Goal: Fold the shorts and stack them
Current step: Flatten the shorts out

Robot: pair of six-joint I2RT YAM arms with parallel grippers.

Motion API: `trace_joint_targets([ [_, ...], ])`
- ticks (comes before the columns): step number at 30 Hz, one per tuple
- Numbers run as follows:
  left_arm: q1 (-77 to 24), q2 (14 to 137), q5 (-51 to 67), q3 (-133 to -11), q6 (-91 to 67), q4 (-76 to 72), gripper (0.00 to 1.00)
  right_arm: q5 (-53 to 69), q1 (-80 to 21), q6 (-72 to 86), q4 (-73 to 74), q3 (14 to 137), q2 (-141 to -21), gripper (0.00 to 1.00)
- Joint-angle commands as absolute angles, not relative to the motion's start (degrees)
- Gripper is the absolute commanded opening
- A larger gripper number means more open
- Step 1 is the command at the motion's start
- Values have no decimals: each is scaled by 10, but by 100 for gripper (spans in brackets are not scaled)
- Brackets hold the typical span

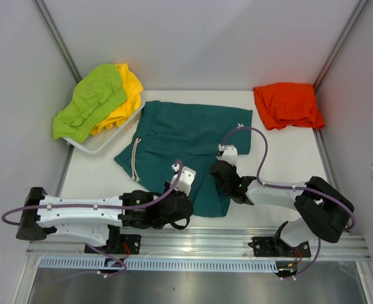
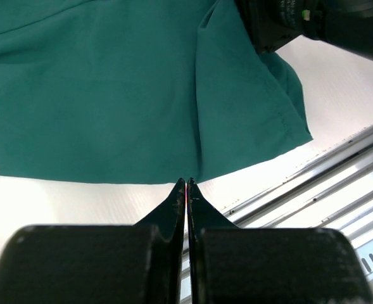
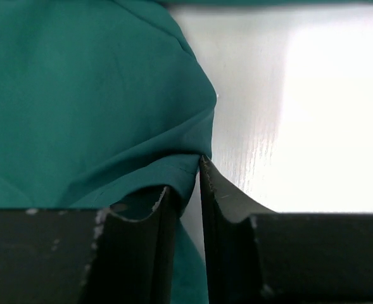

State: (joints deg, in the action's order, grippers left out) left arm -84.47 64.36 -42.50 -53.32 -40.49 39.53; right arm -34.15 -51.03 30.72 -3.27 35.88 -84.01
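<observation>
Teal green shorts (image 1: pixel 186 126) lie spread flat in the middle of the table, waistband and white drawstring (image 1: pixel 134 158) to the left. My right gripper (image 1: pixel 220 173) sits at the right edge of the near leg. In the right wrist view the gripper (image 3: pixel 186 172) is closing on a raised fold of the teal shorts (image 3: pixel 97 82). My left gripper (image 1: pixel 187 206) is shut with nothing in it. Its tips (image 2: pixel 186 182) hang above the bare table just short of the teal hem (image 2: pixel 110 95). Orange shorts (image 1: pixel 287 104) lie bunched at the far right.
Lime green shorts (image 1: pixel 91 101) and yellow shorts (image 1: pixel 126 95) are heaped in a white tray (image 1: pixel 104 147) at the far left. A metal rail (image 1: pixel 199 244) runs along the near table edge. Grey walls close in both sides.
</observation>
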Motion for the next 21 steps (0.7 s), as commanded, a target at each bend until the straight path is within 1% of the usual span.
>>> trace_joint_targets([
  [1, -833, 626, -439, -552, -396, 403, 0, -383, -514, 276, -7, 388, -816, 22],
  [4, -830, 627, -425, -546, -385, 382, 0, -367, -516, 268, -4, 395, -809, 20],
  [5, -830, 628, -414, -544, -380, 374, 0, -356, -515, 266, -4, 393, -807, 14],
  [9, -832, 642, -367, -511, -367, 296, 1, -320, -516, 266, -9, 388, -800, 1],
  [12, -859, 644, -360, -463, -348, 195, 22, -307, -518, 269, -11, 388, -790, 0],
  [13, -867, 645, -359, -454, -341, 170, 35, -305, -519, 267, -11, 388, -788, 0],
  [14, -874, 648, -355, -431, -330, 125, 41, -301, -519, 266, -10, 390, -788, 0],
  [15, -876, 652, -348, -425, -325, 107, 48, -297, -518, 265, -8, 391, -787, 0],
  [16, -876, 656, -333, -424, -324, 94, 60, -287, -519, 264, -8, 393, -784, 0],
  [17, -878, 672, -327, -418, -323, 73, 65, -284, -519, 265, -5, 394, -782, 0],
  [18, -881, 682, -323, -420, -325, 65, 76, -281, -519, 268, -4, 395, -780, 0],
  [20, -886, 716, -320, -431, -329, 47, 87, -272, -519, 273, -7, 393, -775, 0],
  [21, -888, 729, -323, -438, -333, 43, 96, -270, -518, 275, -8, 392, -773, 0],
])
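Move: The near right corner of the green shorts lies some 11 cm to the left hand's right, about level fore and aft and roughly 15 cm below. The edge in the right hand is about 15 cm ahead of the left hand, 7 cm to its right and 12 cm below; the drawstring is some 11 cm ahead and 17 cm to its left. The right hand has that edge between its fingers, with the near right corner about 15 cm behind it and 3 cm to its right. The right fingers, already around the gathered edge of the shorts, close fully on it and lift it about 2 cm, easing slightly left. The left hand first hangs nearly still, then swings right towards the near right corner, some 6 cm, sinking about 5 cm and drawing back nearly 4 cm; its shut fingers spread almost wide as it turns some 15 degrees clockwise, touching nothing yet. ##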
